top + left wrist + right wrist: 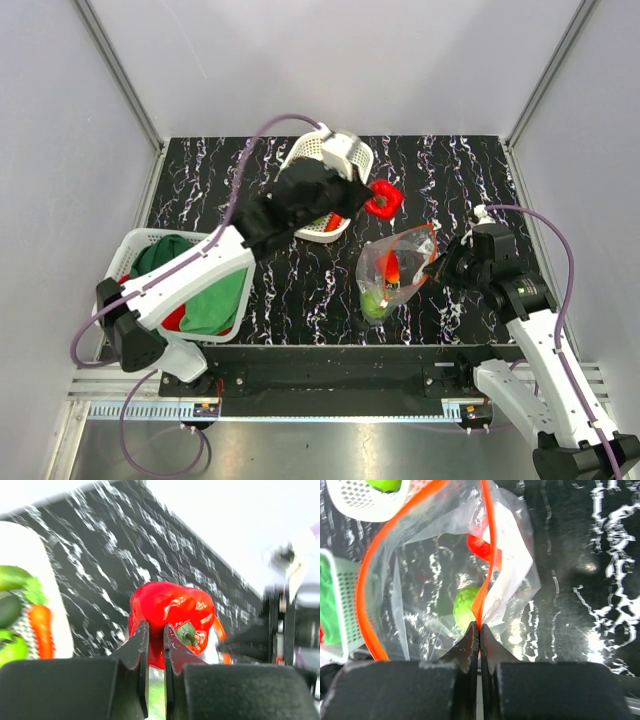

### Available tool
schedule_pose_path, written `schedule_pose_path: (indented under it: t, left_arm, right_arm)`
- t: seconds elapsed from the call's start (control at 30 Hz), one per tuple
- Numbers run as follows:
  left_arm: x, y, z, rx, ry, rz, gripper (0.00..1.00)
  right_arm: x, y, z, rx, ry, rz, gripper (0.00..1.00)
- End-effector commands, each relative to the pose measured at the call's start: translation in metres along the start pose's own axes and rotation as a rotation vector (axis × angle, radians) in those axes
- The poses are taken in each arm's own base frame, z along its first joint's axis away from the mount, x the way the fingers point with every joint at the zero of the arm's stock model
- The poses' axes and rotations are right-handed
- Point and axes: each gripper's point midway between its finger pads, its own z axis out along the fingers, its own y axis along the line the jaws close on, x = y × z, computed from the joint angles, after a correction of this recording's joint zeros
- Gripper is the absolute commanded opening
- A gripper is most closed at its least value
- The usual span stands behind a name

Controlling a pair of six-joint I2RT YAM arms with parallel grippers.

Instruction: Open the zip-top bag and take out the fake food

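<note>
The red pepper (170, 605), a piece of the fake food, fills the middle of the left wrist view. My left gripper (156, 626) is pinched on its near side, a narrow slit between the jaws showing red. From above, the left gripper (362, 195) and red pepper (378, 208) are just right of the small basket. The zip-top bag (395, 262) stands open on the black table, its mouth toward the pepper. My right gripper (479, 627) is shut on the bag's orange zip strip (487, 555). Inside the bag (420, 580) lie a green round piece (465, 605) and a red piece (479, 547).
A small white mesh basket (320, 150) stands at the back centre, holding a carrot (41, 630) and green pieces (12, 577). A larger white basket (140, 240) with green and red cloths (200, 290) sits at the left. Grey walls enclose the table.
</note>
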Motion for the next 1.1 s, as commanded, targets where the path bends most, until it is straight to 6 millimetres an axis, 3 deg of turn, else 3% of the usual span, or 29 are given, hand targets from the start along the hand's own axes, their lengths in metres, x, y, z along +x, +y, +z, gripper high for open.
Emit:
schedule_pose_path:
  t: [0.0,0.07,0.33,0.37,0.4,0.47,0.5,0.53,0.57,0.63,0.67,0.7,0.73,0.77,0.83,0.87,0.9,1.0,1.07]
  left_arm:
    - [-0.060,0.034,-0.016,0.026,-0.199,-0.085,0.00]
    - [-0.060,0.054,-0.013,0.017,-0.209,-0.134,0.00]
    - [-0.047,0.199,0.030,-0.307,-0.187,-0.216,0.00]
    - [-0.028,0.218,0.045,-0.343,-0.131,-0.230,0.00]
    - [-0.044,0.230,0.046,-0.358,-0.160,-0.233,0.00]
    - [-0.026,0.254,0.066,-0.378,-0.121,-0.262,0.00]
    - [-0.036,0.265,0.068,-0.390,-0.141,-0.276,0.00]
    - [-0.032,0.275,0.073,-0.408,-0.132,-0.290,0.00]
    - [-0.018,0.292,0.082,-0.434,-0.108,-0.314,0.00]
    - [-0.015,0.307,0.087,-0.460,-0.115,-0.353,0.00]
    - [-0.001,0.319,0.094,-0.479,-0.089,-0.368,0.03]
    - [0.007,0.328,0.095,-0.498,-0.073,-0.383,0.09]
    - [-0.001,0.331,0.098,-0.498,-0.079,-0.382,0.15]
    - [0.017,0.340,0.102,-0.513,-0.026,-0.391,0.20]
    - [0.022,0.343,0.103,-0.519,-0.001,-0.393,0.30]
    - [0.023,0.344,0.101,-0.522,0.002,-0.385,0.46]
    - [0.023,0.344,0.099,-0.526,0.003,-0.381,0.53]
    - [0.015,0.336,0.088,-0.517,-0.003,-0.357,0.65]
    - [0.008,0.325,0.077,-0.498,-0.010,-0.356,0.66]
  right_arm:
    - [-0.024,-0.003,-0.008,0.061,-0.090,-0.014,0.00]
    - [-0.028,-0.003,-0.008,0.071,-0.097,-0.027,0.00]
    - [-0.045,0.007,-0.020,0.039,-0.164,-0.096,0.00]
    - [-0.048,0.008,-0.023,0.038,-0.175,-0.104,0.00]
    - [-0.049,0.008,-0.025,0.037,-0.180,-0.111,0.00]
    - [-0.052,0.010,-0.028,0.032,-0.192,-0.127,0.00]
    - [-0.053,0.011,-0.029,0.030,-0.192,-0.129,0.00]
    - [-0.054,0.011,-0.029,0.031,-0.198,-0.132,0.00]
    - [-0.054,0.011,-0.030,0.031,-0.198,-0.136,0.00]
    - [-0.055,0.011,-0.029,0.033,-0.197,-0.139,0.00]
    - [-0.055,0.011,-0.029,0.032,-0.198,-0.143,0.00]
    - [-0.055,0.012,-0.030,0.031,-0.199,-0.143,0.00]
    - [-0.055,0.011,-0.030,0.032,-0.201,-0.146,0.00]
    - [-0.054,0.011,-0.030,0.033,-0.196,-0.148,0.00]
    - [-0.055,0.011,-0.031,0.031,-0.200,-0.153,0.00]
    - [-0.055,0.012,-0.031,0.028,-0.202,-0.152,0.00]
    - [-0.055,0.011,-0.031,0.029,-0.201,-0.153,0.00]
    - [-0.052,0.012,-0.029,0.022,-0.186,-0.152,0.00]
    - [-0.051,0.014,-0.029,0.013,-0.180,-0.152,0.00]
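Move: With the red pepper pinched, the left hand is bound for the white basket, its middle about 24 cm ahead, 11 cm to the left and 26 cm below. There, the green ball lies roughly 6 cm nearer than the basket's middle and 3 cm left of it, the carrot 5 cm nearer and 4 cm right. The bag hangs about 24 cm below the left hand and 7 cm right. From the right hand the basket is some 28 cm ahead, 25 cm left, 11 cm down. Carrying the red pepper away from the bag, the left hand sweeps about 28 cm forward and 16 cm left, first rising slightly, then sinking to the basket's far left part; it swings some 35 degrees counter-clockwise, tips downward, and finally opens wide to let the pepper go. The right hand keeps its pinch on the orange rim and lifts it a few centimetres. ##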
